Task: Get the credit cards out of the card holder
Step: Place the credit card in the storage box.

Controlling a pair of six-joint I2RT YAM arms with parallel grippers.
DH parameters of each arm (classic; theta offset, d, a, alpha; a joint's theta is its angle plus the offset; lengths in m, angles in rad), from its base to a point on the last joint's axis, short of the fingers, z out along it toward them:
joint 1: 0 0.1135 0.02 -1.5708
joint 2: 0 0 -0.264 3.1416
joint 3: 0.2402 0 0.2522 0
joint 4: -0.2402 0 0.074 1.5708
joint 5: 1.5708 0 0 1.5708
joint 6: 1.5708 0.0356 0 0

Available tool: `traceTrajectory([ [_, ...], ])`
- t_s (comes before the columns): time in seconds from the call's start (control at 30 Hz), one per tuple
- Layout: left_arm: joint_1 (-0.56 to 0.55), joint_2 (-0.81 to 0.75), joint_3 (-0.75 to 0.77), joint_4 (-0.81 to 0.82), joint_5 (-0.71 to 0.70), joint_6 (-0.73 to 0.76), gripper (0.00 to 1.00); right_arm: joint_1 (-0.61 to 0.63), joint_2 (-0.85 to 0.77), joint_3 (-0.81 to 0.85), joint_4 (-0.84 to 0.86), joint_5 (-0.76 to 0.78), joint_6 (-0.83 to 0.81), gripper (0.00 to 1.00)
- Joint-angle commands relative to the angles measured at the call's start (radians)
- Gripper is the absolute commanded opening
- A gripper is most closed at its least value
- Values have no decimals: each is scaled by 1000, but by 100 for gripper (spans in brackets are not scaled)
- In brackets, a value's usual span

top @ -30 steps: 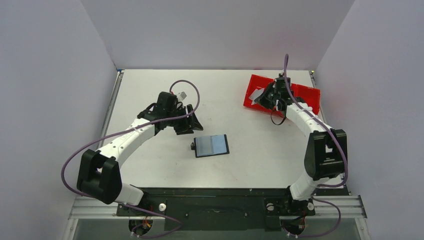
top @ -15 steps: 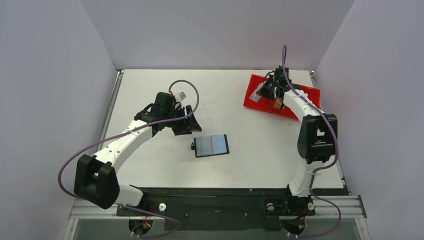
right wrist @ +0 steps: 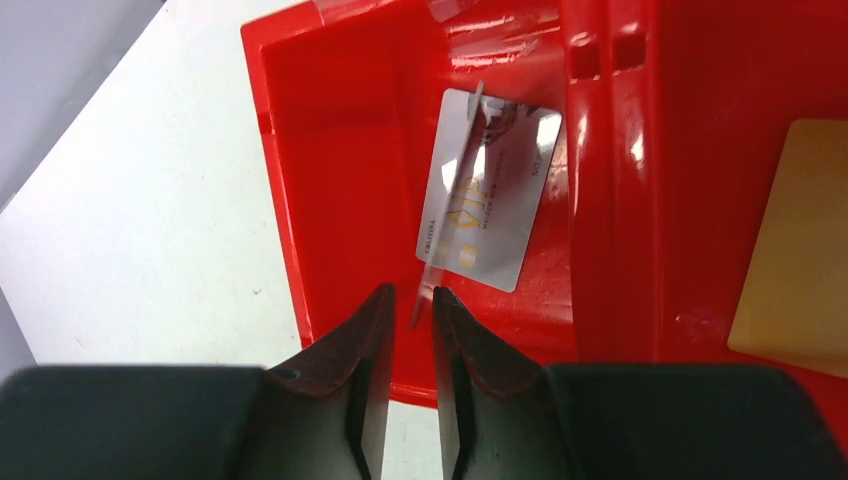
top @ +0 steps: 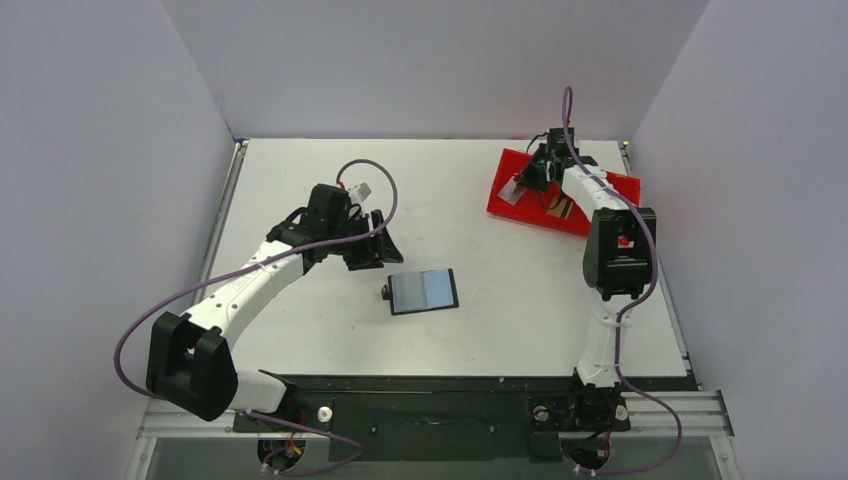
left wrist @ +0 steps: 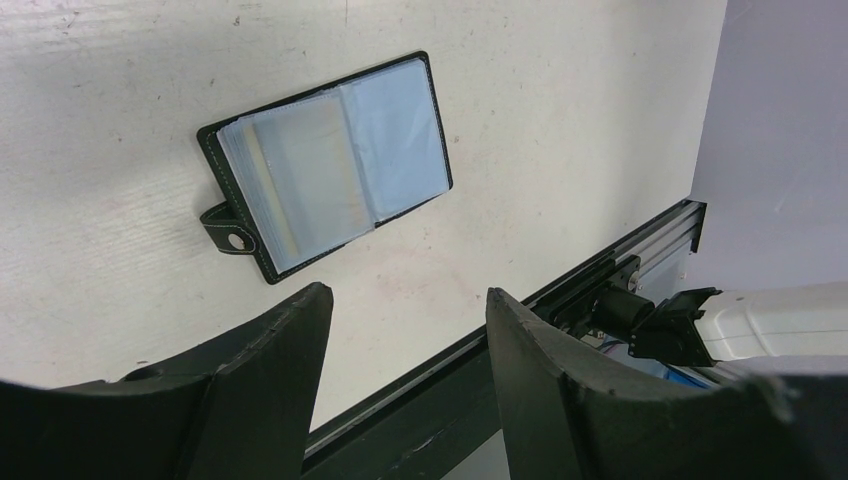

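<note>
The card holder [top: 424, 290] [left wrist: 325, 165] lies open and flat at mid-table, its clear sleeves showing a pale card inside. My left gripper [top: 378, 250] [left wrist: 405, 295] hovers just behind and left of it, open and empty. My right gripper [top: 527, 178] [right wrist: 412, 292] is over the red tray's left compartment, jaws slightly apart. A thin card [right wrist: 440, 240] stands edge-on between its tips, leaning by the right finger, not clamped. A silver credit card [right wrist: 490, 190] [top: 513, 191] lies flat in that compartment. A gold card [right wrist: 795, 270] [top: 560, 206] lies in the adjoining one.
The red tray [top: 625, 190] [right wrist: 330, 150] sits at the back right, close to the right wall. The holder's strap with a snap [left wrist: 228, 232] sticks out on its left side. The black rail [left wrist: 600, 285] runs along the table's near edge.
The right arm has reached farther back over the red tray and its jaws have parted a little from shut. The left arm has barely shifted; the card holder has not moved.
</note>
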Motion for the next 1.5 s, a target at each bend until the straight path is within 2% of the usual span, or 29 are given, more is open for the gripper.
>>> traceTrajectory([
  [0.0,6,-38,31,8,5,11,56,-14,6,86,-28,14,3,22],
  [0.07,5,-38,29,10,5,10,56,-15,1,95,-38,16,3,29],
  [0.27,5,-37,27,12,3,9,56,-14,-60,84,-64,21,1,40],
  [0.63,6,-31,14,37,5,-3,56,21,-287,-74,-81,50,-16,54],
  [1.13,6,-22,-58,70,-15,-23,56,206,-606,-368,-36,134,-10,60],
  [1.47,8,-15,-101,87,-53,-38,56,394,-707,-560,-21,183,19,62],
])
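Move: Right under the right fingertips, some 4 cm ahead and 7 cm below, is the left compartment of the red box, where a white card already lies. The gold card in the next compartment is about 13 cm to the hand's right and 1 cm back; the open card holder is roughly 25 cm back and 21 cm left. From the left hand, that compartment is about 33 cm ahead and 27 cm right, the holder some 4 cm ahead and 6 cm right. The card at the right fingertips is let go over the left compartment as the barely parted fingers open wide, the hand hovering there at first. Then the right hand rises roughly 10 cm and draws back about 18 cm and left 10 cm, away from the box towards the card holder, turning some 15 degrees counter-clockwise. Late on, the left hand, fingers still half open, sinks about 3 cm towards the holder. ##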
